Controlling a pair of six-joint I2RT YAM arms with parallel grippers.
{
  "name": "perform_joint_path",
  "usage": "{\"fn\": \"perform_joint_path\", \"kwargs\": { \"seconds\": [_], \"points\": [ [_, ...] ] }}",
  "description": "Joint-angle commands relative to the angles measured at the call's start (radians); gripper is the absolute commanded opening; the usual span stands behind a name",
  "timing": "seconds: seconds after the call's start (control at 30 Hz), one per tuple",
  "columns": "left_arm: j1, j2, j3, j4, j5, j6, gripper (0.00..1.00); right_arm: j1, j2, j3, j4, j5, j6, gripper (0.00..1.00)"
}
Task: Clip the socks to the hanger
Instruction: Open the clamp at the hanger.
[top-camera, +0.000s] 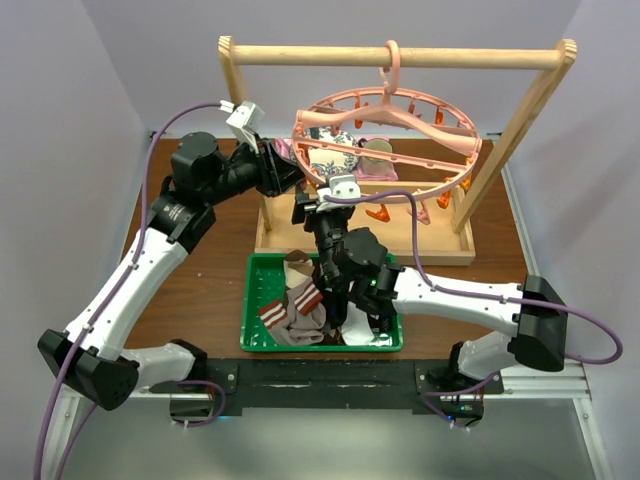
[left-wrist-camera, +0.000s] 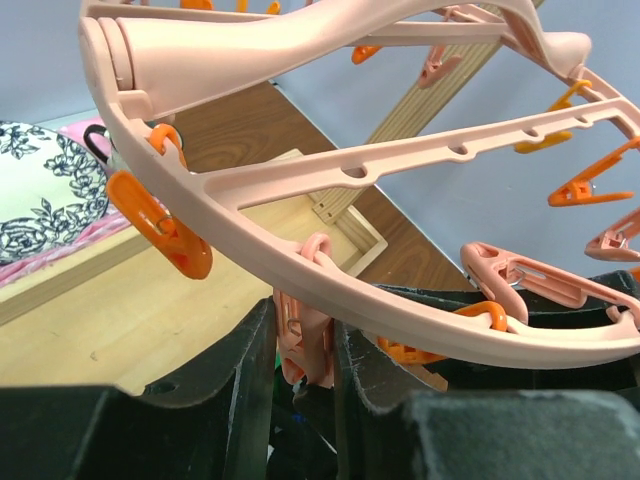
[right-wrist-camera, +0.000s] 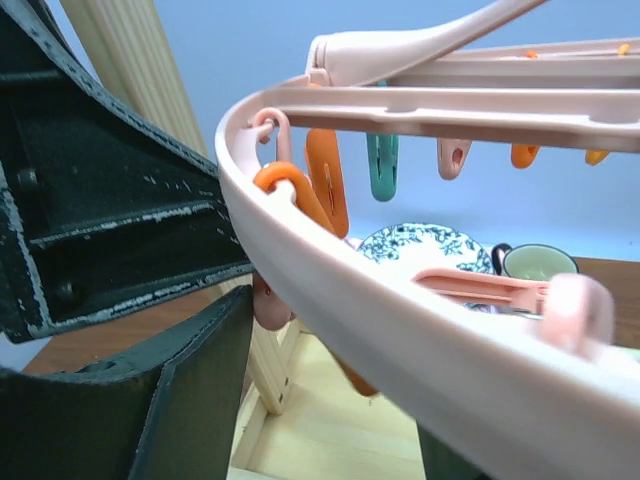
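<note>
The pink ring hanger (top-camera: 385, 128) hangs by its hook from the wooden rack. My left gripper (top-camera: 292, 172) is at its left rim, shut on a pale pink clip (left-wrist-camera: 305, 345) that dangles under the rim (left-wrist-camera: 420, 315). My right gripper (top-camera: 322, 203) is raised to the front-left rim and stands open, with the rim (right-wrist-camera: 400, 340) crossing between its fingers (right-wrist-camera: 150, 400) and nothing gripped. A brown sock with white stripes (top-camera: 285, 305) and other socks lie in the green tray (top-camera: 262, 268). A black-and-white patterned plate (top-camera: 335, 155) shows under the ring.
The light wooden rack (top-camera: 520, 120) stands on a base board (top-camera: 440, 245) at the back of the table. Orange, pink and teal clips (right-wrist-camera: 382, 165) hang all round the ring. A pink cloth (top-camera: 378, 170) lies beneath it. The left gripper's dark body (right-wrist-camera: 100, 200) is close beside my right fingers.
</note>
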Motion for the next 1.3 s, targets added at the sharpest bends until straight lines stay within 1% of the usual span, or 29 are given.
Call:
{"fn": "perform_joint_path", "kwargs": {
  "seconds": [0.0,0.03,0.2,0.23,0.27,0.33,0.37,0.43,0.47,0.5,0.53,0.57,0.63,0.67,0.73,0.77,0.87,0.93,0.97,1.0,1.1,1.17,1.2,1.27],
  "points": [
    [-0.018,-0.029,0.046,-0.039,-0.068,0.004,0.02,-0.014,-0.031,0.054,0.056,-0.025,-0.003,0.61],
    [-0.023,-0.029,0.047,-0.036,-0.070,0.001,0.02,-0.014,-0.029,0.058,0.054,-0.028,-0.003,0.59],
    [-0.035,-0.024,0.049,-0.039,-0.078,-0.005,0.02,-0.014,-0.028,0.082,0.030,-0.040,-0.012,0.55],
    [-0.037,-0.024,0.049,-0.042,-0.077,-0.002,0.02,-0.014,-0.031,0.082,0.024,-0.046,-0.013,0.52],
    [-0.037,-0.026,0.047,-0.042,-0.077,-0.002,0.02,-0.016,-0.043,0.077,0.020,-0.052,-0.021,0.46],
    [-0.038,-0.030,0.044,-0.039,-0.073,-0.002,0.02,-0.019,-0.054,0.066,0.017,-0.061,-0.026,0.36],
    [-0.038,-0.032,0.044,-0.037,-0.074,-0.004,0.01,-0.020,-0.060,0.066,0.008,-0.067,-0.027,0.28],
    [-0.038,-0.030,0.049,-0.034,-0.065,-0.010,0.02,-0.026,-0.074,0.065,-0.002,-0.078,-0.027,0.19],
    [-0.038,-0.032,0.050,-0.034,-0.061,-0.019,0.02,-0.030,-0.077,0.066,-0.019,-0.087,-0.023,0.14],
    [-0.038,-0.032,0.053,-0.037,-0.056,-0.021,0.04,-0.034,-0.088,0.065,-0.029,-0.092,-0.020,0.07],
    [-0.038,-0.035,0.053,-0.040,-0.053,-0.024,0.05,-0.037,-0.092,0.062,-0.036,-0.097,-0.016,0.03],
    [-0.038,-0.036,0.055,-0.045,-0.051,-0.028,0.07,-0.037,-0.097,0.059,-0.053,-0.106,-0.007,0.00],
    [-0.038,-0.042,0.059,-0.051,-0.051,-0.027,0.20,-0.046,-0.120,0.049,-0.073,-0.115,0.007,0.00],
    [-0.038,-0.044,0.061,-0.051,-0.051,-0.033,0.34,-0.053,-0.131,0.045,-0.097,-0.124,0.025,0.00],
    [-0.038,-0.049,0.064,-0.054,-0.050,-0.037,0.43,-0.066,-0.155,0.039,-0.124,-0.147,0.043,0.00],
    [-0.038,-0.050,0.066,-0.050,-0.047,-0.047,0.51,-0.069,-0.163,0.037,-0.153,-0.156,0.063,0.00],
    [-0.032,-0.050,0.069,-0.030,-0.018,-0.063,0.73,-0.085,-0.186,0.029,-0.188,-0.176,0.092,0.00],
    [-0.023,-0.047,0.064,0.004,0.027,-0.080,0.80,-0.088,-0.195,0.020,-0.199,-0.190,0.108,0.00],
    [-0.018,-0.049,0.053,0.019,0.050,-0.109,0.88,-0.092,-0.198,0.017,-0.205,-0.193,0.114,0.00],
    [-0.008,-0.050,0.044,0.057,0.092,-0.128,0.90,-0.092,-0.198,0.013,-0.208,-0.198,0.119,0.00],
    [0.009,-0.059,-0.003,0.146,0.162,-0.201,0.95,-0.094,-0.198,0.008,-0.220,-0.206,0.138,0.00],
    [0.011,-0.064,-0.029,0.188,0.183,-0.234,0.97,-0.097,-0.200,0.005,-0.226,-0.215,0.148,0.00],
    [0.012,-0.068,-0.037,0.238,0.197,-0.243,0.97,-0.096,-0.201,0.005,-0.231,-0.216,0.151,0.00],
    [0.015,-0.068,-0.052,0.268,0.208,-0.263,0.98,-0.097,-0.204,0.003,-0.242,-0.227,0.158,0.00]
  ]
}}
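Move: The orange clip that the right hand goes for hangs from the hanger's near left rim, level with its open fingertips, about 1 cm to the left and 2 cm above. The pink clip, already pinched by the left fingers, is about 2 cm farther out and 3 cm left of that orange clip; another pink clip is about 4 cm right of the right hand and 3 cm higher. From the left hand the orange clip lies about 3 cm to the right and 2 cm back. Ease the right gripper up and slightly left under the rim and shut it on the orange clip while the left keeps its hold on the pink one. Then open the left fingers wide to let the pink clip go, backing that hand some 4 cm up and back, as the right, still pinching, carries its clip about 4 cm right and up, then sinks slightly. ##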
